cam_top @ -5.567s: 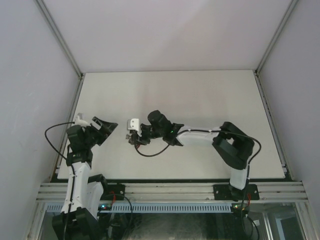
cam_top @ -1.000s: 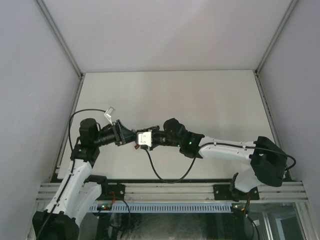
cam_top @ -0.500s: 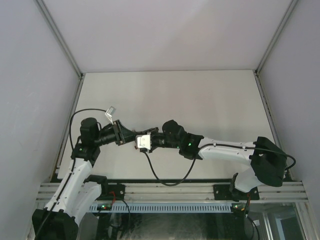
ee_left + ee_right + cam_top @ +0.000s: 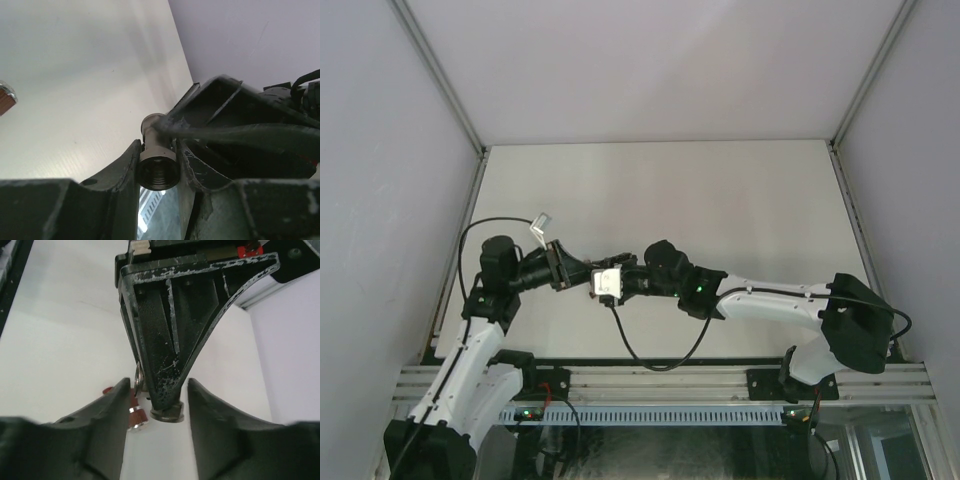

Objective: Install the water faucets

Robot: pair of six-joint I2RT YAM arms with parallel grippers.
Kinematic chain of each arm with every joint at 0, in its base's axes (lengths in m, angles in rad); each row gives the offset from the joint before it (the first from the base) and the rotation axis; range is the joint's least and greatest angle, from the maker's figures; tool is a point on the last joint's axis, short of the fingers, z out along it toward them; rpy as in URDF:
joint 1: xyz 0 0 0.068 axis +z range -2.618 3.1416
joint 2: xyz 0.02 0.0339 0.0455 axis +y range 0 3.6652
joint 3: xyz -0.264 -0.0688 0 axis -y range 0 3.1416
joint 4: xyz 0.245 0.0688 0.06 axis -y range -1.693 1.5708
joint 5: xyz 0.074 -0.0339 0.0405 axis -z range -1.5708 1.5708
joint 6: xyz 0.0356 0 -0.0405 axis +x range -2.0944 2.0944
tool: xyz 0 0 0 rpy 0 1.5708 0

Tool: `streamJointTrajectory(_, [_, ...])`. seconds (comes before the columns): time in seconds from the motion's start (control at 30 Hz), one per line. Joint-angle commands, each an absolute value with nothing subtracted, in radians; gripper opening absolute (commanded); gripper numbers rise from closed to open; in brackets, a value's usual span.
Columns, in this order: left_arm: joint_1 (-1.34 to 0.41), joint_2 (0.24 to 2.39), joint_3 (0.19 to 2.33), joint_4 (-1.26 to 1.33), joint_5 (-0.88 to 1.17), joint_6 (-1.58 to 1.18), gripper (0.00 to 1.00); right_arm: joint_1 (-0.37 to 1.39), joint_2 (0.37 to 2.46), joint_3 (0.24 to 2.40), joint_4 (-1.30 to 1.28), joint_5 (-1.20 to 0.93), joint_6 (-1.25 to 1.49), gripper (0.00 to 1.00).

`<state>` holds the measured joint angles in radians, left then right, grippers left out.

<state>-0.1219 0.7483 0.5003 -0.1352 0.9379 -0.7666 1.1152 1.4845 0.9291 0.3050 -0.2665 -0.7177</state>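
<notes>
My left gripper [image 4: 159,150] is shut on the grey threaded fitting [image 4: 157,167] of a water faucet, held clear of the table. The fitting's far end [image 4: 168,413] sticks out past the left finger [image 4: 165,330] into my right gripper [image 4: 159,384]. The right jaws sit close on either side of it, and they are opening. A right finger [image 4: 225,110] lies against that end. The red-brown tap body [image 4: 135,412] with its side knob lies on the table below. From above, the left gripper [image 4: 582,273] and right gripper [image 4: 595,279] meet tip to tip.
A black cable [image 4: 640,350] loops from the right wrist towards the near edge. The aluminium rail [image 4: 660,385] runs along the front. White walls close the table [image 4: 720,200] on three sides. The left wall is close to the left arm.
Over the last second my left jaws have closed onto the fitting. Both arms are moving now. Several seconds ago the grippers were apart, the left one open near the left edge.
</notes>
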Motion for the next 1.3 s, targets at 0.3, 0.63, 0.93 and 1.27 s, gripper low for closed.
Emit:
streamJointTrajectory(0.3, [0.016, 0.679, 0.482, -0.052, 0.832, -0.753, 0.00, 0.831, 1.352, 0.958, 0.346, -0.389, 0.029, 0.75])
streamJointTrajectory(0.63, [0.127, 0.617, 0.465, -0.151, 0.611, -0.709, 0.00, 0.720, 1.650, 1.010, 0.286, -0.290, 0.820, 0.67])
streamJointTrajectory(0.93, [0.125, 1.030, 0.548, -0.046, 0.533, -0.689, 0.00, 0.770, 1.894, 1.089, 0.336, -0.266, 1.073, 0.69])
streamJointTrajectory(1.27, [0.085, 1.377, 0.672, 0.220, 0.545, -0.706, 0.00, 0.931, 1.845, 0.927, 0.456, 0.044, 1.257, 0.77])
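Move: The faucet lies on the table some 7 cm ahead of the right hand, 5 cm to its left and about 18 cm below, with nothing else near it on the table. The silver connector is gripped by both hands, its middle about 2 cm left of the right hand and 2 cm right and 1 cm ahead of the left. From the left hand the faucet is roughly 7 cm ahead, 3 cm left and 18 cm below. The right fingers open and let go of the silver connector, which the left fingers keep pinched. The right hand arcs forward, up and right, then comes down some 20 cm and swings partly back, tipping its open fingers forward and down towards the faucet. The left hand carries the connector forward and left, about 10 cm each way, then down some 13 cm beside the faucet. ##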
